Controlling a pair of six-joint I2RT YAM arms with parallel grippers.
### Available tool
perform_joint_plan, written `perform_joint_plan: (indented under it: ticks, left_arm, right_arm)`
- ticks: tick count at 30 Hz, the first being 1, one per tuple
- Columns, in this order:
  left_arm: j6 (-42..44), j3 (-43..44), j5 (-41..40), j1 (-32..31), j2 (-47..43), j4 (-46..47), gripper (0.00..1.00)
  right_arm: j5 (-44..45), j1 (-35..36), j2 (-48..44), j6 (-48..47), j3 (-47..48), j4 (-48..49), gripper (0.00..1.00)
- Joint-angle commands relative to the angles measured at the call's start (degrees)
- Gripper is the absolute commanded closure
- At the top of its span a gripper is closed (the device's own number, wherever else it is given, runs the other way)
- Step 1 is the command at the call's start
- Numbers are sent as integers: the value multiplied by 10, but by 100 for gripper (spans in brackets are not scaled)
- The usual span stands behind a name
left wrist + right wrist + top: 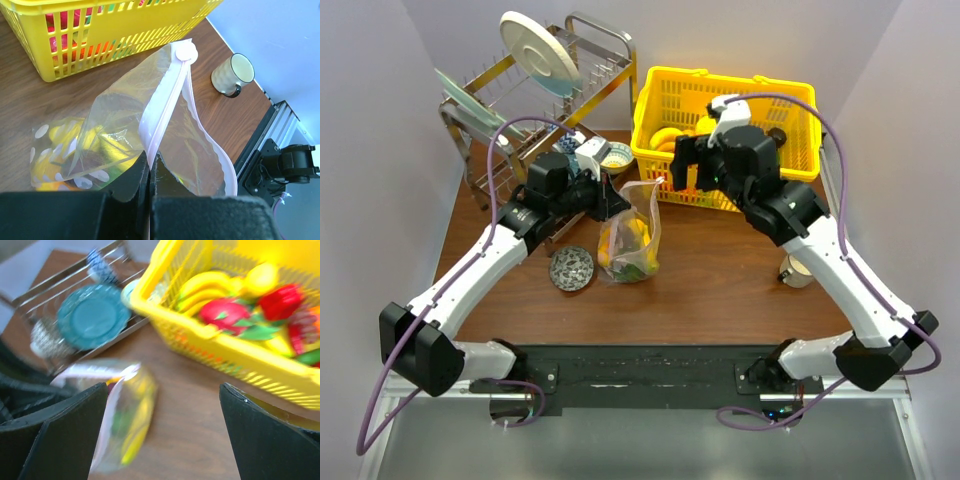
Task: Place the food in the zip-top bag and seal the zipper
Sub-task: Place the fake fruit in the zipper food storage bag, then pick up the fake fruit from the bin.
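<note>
The clear zip-top bag [632, 238] stands on the brown table, with yellow and green food [107, 145] inside it. My left gripper [151, 162] is shut on the near strip of the zipper [165, 105]. The far lip [212, 145] curves away, so the mouth gapes. From above, the left gripper [612, 200] is at the bag's top left edge. My right gripper [682, 165] hangs open and empty by the front left wall of the yellow basket [800, 160]. In the right wrist view, its fingers [163, 390] frame bare table right of the bag [125, 415]. More food [225, 312] lies in the basket.
A metal dish rack [485, 150] with a white plate [540, 52] and a teal plate [92, 315] stands at the back left. A cream mug [796, 270] sits at the right. A round grey patterned bowl [572, 268] lies left of the bag.
</note>
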Motion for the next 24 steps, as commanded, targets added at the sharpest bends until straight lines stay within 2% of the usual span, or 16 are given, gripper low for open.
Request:
perform_joint_plan:
  ticks: [1, 3, 8, 11, 12, 16, 18, 24]
  left_arm:
    - [2, -2, 1, 5, -5, 23, 100]
    - [3, -3, -2, 5, -6, 24, 100]
    - [2, -4, -2, 5, -5, 25, 100]
    - [5, -4, -8, 5, -6, 23, 100]
    - [6, -3, -10, 5, -6, 22, 100]
    - [11, -2, -21, 5, -9, 18, 100]
    - [12, -3, -24, 5, -9, 18, 100]
    - [12, -2, -18, 5, -4, 17, 100]
  right_arm:
    - [49, -47, 32, -40, 54, -35, 3]
    - [-10, -100, 60, -27, 82, -31, 3]
    - [-79, -175, 179, -21, 184, -58, 3]
    - [-144, -208, 248, -13, 289, -106, 3]
    - [-173, -216, 302, -12, 350, -137, 3]
    - [-204, -237, 420, -10, 484, -201, 4]
    - [-215, -246, 446, -7, 494, -192, 4]
    - [-249, -261, 491, 2, 439, -143, 4]
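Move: The dragon fruit in the yellow basket lies about 22 cm ahead of my right hand, 4 cm to its right and 30 cm below. The bananas are 27 cm ahead and 1 cm left, the red pepper 25 cm ahead and 14 cm right, both about as low. The filled bag hangs 3 cm back, 11 cm left and 30 cm down. From my left hand, the dragon fruit is some 25 cm ahead, 17 cm right and 19 cm below. I swing my empty, wide-open right hand away from the bag and out over the basket's near rim, some 21 cm forward, drifting 6 cm right early on. Then I sink about 12 cm towards the dragon fruit, tipping the fingers down 20 degrees, without touching any food yet. My left hand stays put, still pinching the bag by its zipper edge. ##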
